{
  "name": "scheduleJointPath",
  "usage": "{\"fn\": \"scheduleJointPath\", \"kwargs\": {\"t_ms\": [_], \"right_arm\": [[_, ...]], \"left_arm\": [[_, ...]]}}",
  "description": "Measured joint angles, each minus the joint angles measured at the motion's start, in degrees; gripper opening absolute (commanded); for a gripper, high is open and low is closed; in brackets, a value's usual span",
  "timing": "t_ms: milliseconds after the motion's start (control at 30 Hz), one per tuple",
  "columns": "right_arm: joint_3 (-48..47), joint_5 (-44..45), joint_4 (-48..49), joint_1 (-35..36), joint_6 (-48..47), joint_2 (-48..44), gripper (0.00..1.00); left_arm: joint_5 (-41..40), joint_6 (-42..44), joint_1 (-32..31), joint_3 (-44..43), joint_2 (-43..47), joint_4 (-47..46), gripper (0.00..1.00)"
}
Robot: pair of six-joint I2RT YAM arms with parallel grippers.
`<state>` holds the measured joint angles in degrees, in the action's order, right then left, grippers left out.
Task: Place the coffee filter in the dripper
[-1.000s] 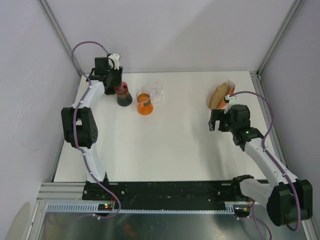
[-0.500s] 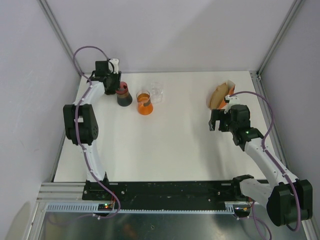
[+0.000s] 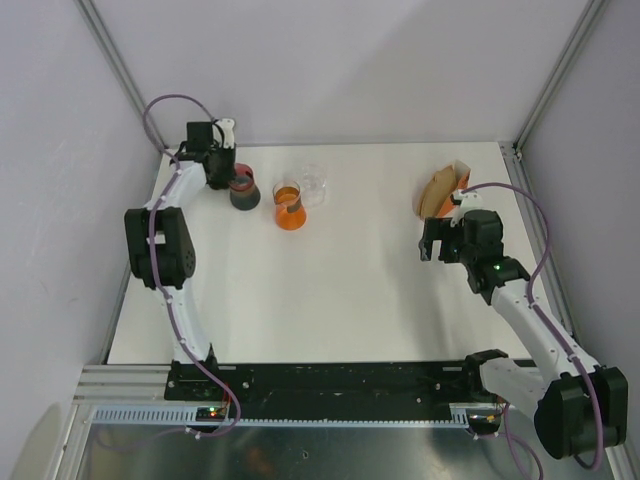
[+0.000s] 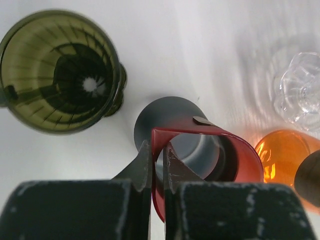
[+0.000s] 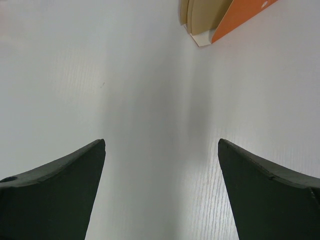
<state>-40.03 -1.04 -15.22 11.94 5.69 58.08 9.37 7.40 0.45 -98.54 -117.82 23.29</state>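
Observation:
A red dripper (image 4: 210, 150) with a dark grey base stands at the table's back left, and is also seen from above (image 3: 244, 188). My left gripper (image 4: 156, 152) is shut on its near rim, one finger inside and one outside; from above the gripper (image 3: 228, 170) sits just left of it. Brown paper coffee filters (image 3: 437, 190) lean in an orange holder (image 3: 460, 188) at the back right. In the right wrist view the filters (image 5: 197, 15) show at the top edge. My right gripper (image 5: 161, 150) hangs open over bare table a little short of them, nothing between its fingers.
An olive green dripper (image 4: 60, 70) stands just left of the red one. An orange dripper (image 3: 289, 207) and a clear glass one (image 3: 314, 184) stand to its right, close together. Frame posts rise at the table's back corners.
My left gripper has closed onto the red dripper's rim and nudged it slightly left. The right arm has not moved.

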Motion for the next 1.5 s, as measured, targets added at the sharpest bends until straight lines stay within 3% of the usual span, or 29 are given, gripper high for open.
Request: {"fn": "scheduleJointPath", "kwargs": {"t_ms": [200,500,633,867,1133,1267,1500], "right_arm": [[0.00,0.00,-0.37,0.22,0.02,-2.29,0.99],[0.00,-1.42,-0.61,0.72,0.28,-5.57,0.99],[0.00,-1.84,-0.87,0.96,0.28,-7.61,0.99],[-0.17,-1.90,-1.29,0.96,1.40,-8.39,0.99],[-0.17,-1.99,-3.82,0.96,2.67,-9.29,0.99],[-0.17,-1.95,-4.59,0.96,2.89,-10.82,0.99],[-0.17,-1.81,-5.42,0.96,2.89,-12.68,0.99]], "left_arm": [[2.89,0.72,3.28,6.29,5.42,3.02,0.00],[11.43,5.05,1.51,24.94,25.11,8.41,0.00],[13.20,9.51,-4.31,31.76,33.90,12.52,0.00],[14.27,15.13,-23.56,39.54,41.70,17.81,0.00],[15.06,17.84,-29.70,40.09,38.51,18.80,0.01],[16.46,18.84,-30.12,39.98,36.81,17.42,0.14],[17.97,21.20,-30.18,40.02,36.44,14.82,0.49]]}}
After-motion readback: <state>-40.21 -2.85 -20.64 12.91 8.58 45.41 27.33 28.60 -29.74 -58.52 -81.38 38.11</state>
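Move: The open table spot that the red cup is taken to lies about 34 cm back and 21 cm right of the left hand, some 11 cm below; the cup, already held by its left rim, has its middle 4 cm right, 1 cm back and 5 cm below. The green dripper stands 6 cm ahead and 6 cm left, the orange carafe 6 cm back and 19 cm right, both about 5 cm down. From the right hand the spot is 10 cm back, 43 cm left, 13 cm below. The red cup, still pinched by its rim, is carried away from the green dripper, back about 30 cm and, after a slight swing left, some 19 cm right, low over the table, while the left wrist turns clockwise about 55 degrees. The hand lowers the cup a few centimetres onto the near table, then opens partway around the rim. The right hand, empty and wide open, rises about 5 cm and draws back 3 cm. ##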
